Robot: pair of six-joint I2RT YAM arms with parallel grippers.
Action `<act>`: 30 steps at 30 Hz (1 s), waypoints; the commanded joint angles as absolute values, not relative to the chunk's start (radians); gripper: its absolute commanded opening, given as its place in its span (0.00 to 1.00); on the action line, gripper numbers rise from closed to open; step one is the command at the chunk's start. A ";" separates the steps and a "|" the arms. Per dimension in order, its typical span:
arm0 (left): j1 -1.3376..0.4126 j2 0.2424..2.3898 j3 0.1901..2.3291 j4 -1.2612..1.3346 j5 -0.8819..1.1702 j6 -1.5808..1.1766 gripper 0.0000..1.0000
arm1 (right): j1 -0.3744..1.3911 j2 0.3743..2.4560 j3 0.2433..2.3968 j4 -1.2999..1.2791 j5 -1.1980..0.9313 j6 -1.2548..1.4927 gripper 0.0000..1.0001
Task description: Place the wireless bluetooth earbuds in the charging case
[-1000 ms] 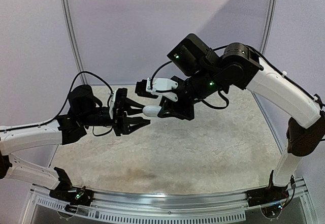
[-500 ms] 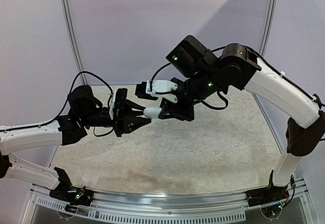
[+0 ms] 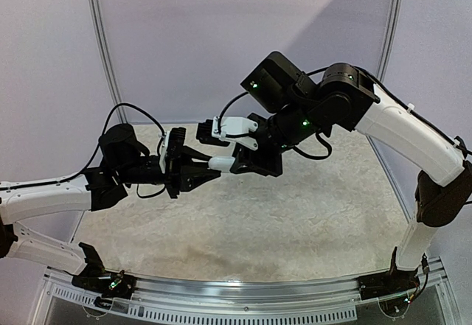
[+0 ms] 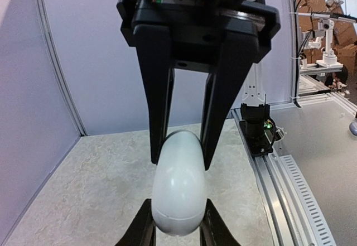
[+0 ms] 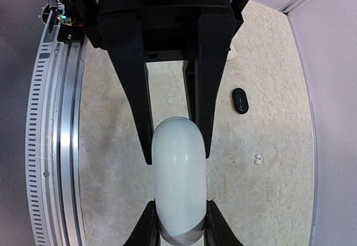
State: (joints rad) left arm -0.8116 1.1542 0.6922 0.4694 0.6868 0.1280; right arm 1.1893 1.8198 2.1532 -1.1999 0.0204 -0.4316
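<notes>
A white oval charging case is held in mid air between my two grippers, closed, with a seam near one end. My left gripper is shut on one end; in the left wrist view its fingers press the sides of the case. My right gripper is shut on the other end, and its fingers flank the case in the right wrist view. A pair of tiny white earbuds lies on the table below.
A small black oval case lies on the beige table near the earbuds. Metal rails run along the near edge. White walls close off the back and sides.
My left gripper's fingers were spread wide beside the case; they have closed onto its end. The right gripper has kept hold of the case with little movement.
</notes>
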 commanded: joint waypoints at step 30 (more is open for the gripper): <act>-0.838 1.108 0.665 0.257 0.650 0.573 0.00 | 1.181 1.792 2.091 -1.018 0.046 -0.371 0.50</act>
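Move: The white case is already pinched between both grippers: its middle lies about 2 cm to the right of the left hand, and about 2 cm left, 1 cm ahead and 2 cm below the right hand. On the table some 31 cm below the right hand, the white earbud pair lies about 34 cm ahead and 2 cm to the right, and the black case about 29 cm ahead and 15 cm to the left. Keep the left gripper shut on its end of the white case. Open the right fingers to about half to end their pinch, easing that hand about 1.5 cm left and 1 cm forward so the open fingers straddle the far end. Then roll the left wrist about its finger line, forward side up some 15 degrees, letting it sink about 1 cm. ##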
